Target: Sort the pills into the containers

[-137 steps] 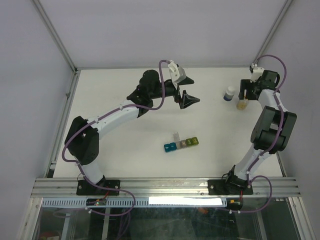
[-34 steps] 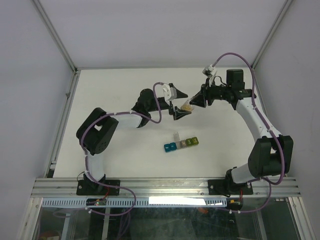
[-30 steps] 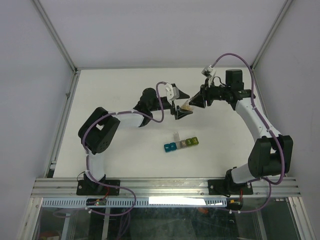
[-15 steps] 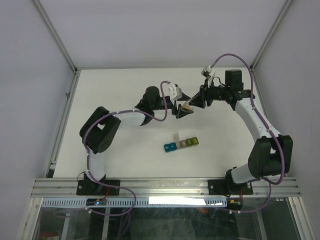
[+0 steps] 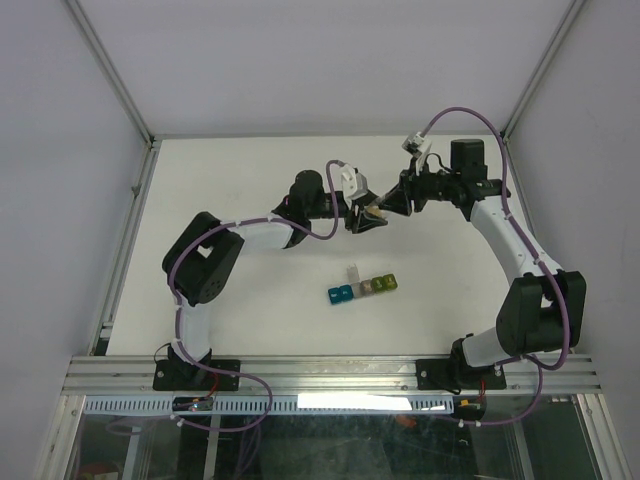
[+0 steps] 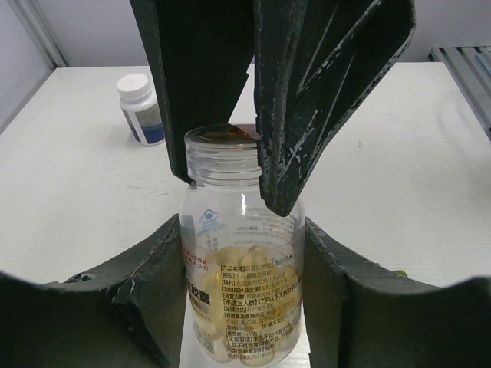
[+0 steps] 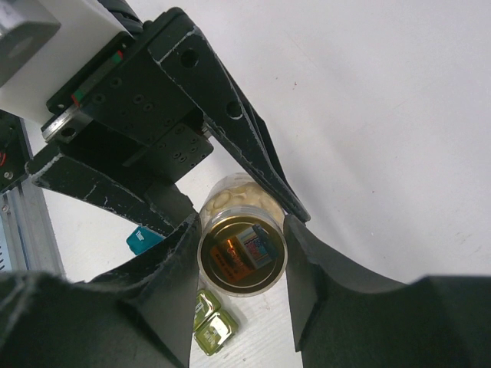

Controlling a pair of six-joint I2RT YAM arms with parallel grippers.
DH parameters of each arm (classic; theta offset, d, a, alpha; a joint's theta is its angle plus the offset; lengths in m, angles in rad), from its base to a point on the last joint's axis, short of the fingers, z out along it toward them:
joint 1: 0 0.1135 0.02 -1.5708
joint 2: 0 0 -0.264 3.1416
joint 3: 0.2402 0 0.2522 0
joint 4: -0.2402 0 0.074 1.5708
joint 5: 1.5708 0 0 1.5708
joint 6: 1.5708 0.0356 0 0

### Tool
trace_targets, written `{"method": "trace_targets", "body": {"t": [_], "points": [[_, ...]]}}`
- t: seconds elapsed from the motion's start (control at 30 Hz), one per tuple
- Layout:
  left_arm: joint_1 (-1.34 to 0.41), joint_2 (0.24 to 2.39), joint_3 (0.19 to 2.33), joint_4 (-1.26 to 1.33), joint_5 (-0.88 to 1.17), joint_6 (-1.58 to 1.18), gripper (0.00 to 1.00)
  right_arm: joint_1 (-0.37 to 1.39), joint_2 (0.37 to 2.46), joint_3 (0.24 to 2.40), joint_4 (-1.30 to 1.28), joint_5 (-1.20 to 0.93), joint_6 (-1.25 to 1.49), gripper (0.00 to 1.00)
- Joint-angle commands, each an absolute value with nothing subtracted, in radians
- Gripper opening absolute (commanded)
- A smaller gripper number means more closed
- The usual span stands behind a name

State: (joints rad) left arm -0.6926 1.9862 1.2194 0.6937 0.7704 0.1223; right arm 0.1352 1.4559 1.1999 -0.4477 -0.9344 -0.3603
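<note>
A small clear bottle [image 5: 373, 212] with pale yellow pills [image 6: 238, 264] in it hangs above the middle of the table, held between both arms. My left gripper [image 6: 242, 234] is shut on its body, with a finger pressed to each side. My right gripper [image 7: 242, 251] is shut on the bottle's [image 7: 242, 253] capped end, and its dark fingers [image 6: 330, 77] reach down over the neck in the left wrist view. The containers [image 5: 363, 288], a strip of coloured cells, lie on the table below, one middle lid standing up. Olive cells [image 7: 211, 322] show under the bottle.
A white-capped white bottle [image 6: 140, 107] stands on the table beyond the held bottle. The left arm [image 5: 250, 232] stretches from the left and the right arm [image 5: 510, 235] arches in from the right. Grey walls close in the table on three sides.
My left gripper's fingers have closed in from wide apart onto the bottle's body, and the left arm has come down. The right gripper has risen and moved left.
</note>
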Motion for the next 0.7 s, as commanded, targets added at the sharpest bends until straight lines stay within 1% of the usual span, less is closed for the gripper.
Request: {"method": "trace_targets", "body": {"t": [0.0,0.03,0.1,0.17,0.2,0.27,0.4,0.67], "points": [[-0.689,1.971,1.249,0.670,0.811,0.197,0.00,0.143,1.416,1.233,-0.472,-0.962,-0.391,0.11],[-0.685,1.966,1.248,0.657,0.811,0.209,0.00,0.143,1.422,1.239,-0.491,-0.955,-0.403,0.23],[-0.678,1.958,1.245,0.629,0.816,0.226,0.00,0.143,1.430,1.259,-0.526,-0.953,-0.421,0.54],[-0.670,1.952,1.244,0.607,0.818,0.238,0.00,0.143,1.431,1.280,-0.556,-0.954,-0.430,0.82],[-0.667,1.949,1.244,0.588,0.817,0.246,0.00,0.143,1.428,1.293,-0.574,-0.955,-0.435,0.87],[-0.664,1.943,1.246,0.562,0.814,0.264,0.00,0.137,1.412,1.316,-0.606,-0.943,-0.438,0.92],[-0.663,1.942,1.251,0.534,0.813,0.282,0.00,0.119,1.394,1.327,-0.620,-0.889,-0.404,0.95],[-0.662,1.945,1.259,0.512,0.824,0.293,0.00,0.148,1.505,1.358,-0.655,-0.815,-0.364,0.94]]}}
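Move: Between the left fingertips sits the jar of capsules, its middle at that hand's point. From the right hand, the jar's middle lies about 4 cm below, some 2 cm to the left and 1 cm back, with its neck between the right fingers. The pill box is roughly 12 cm back from the left hand, 1 cm to its left and 15 cm below; the white bottle stands about 13 cm ahead, 23 cm right and 12 cm down from the left hand. Spreading from their grip on the neck to almost fully open, the right fingers let go of the jar while that hand shifts only a centimetre or so back, up and to the right. The left hand keeps its grip on the jar's body and lowers it about 4 cm and 2 cm left, away from the right fingers, its fingertips tipping some 10 degrees further down. ##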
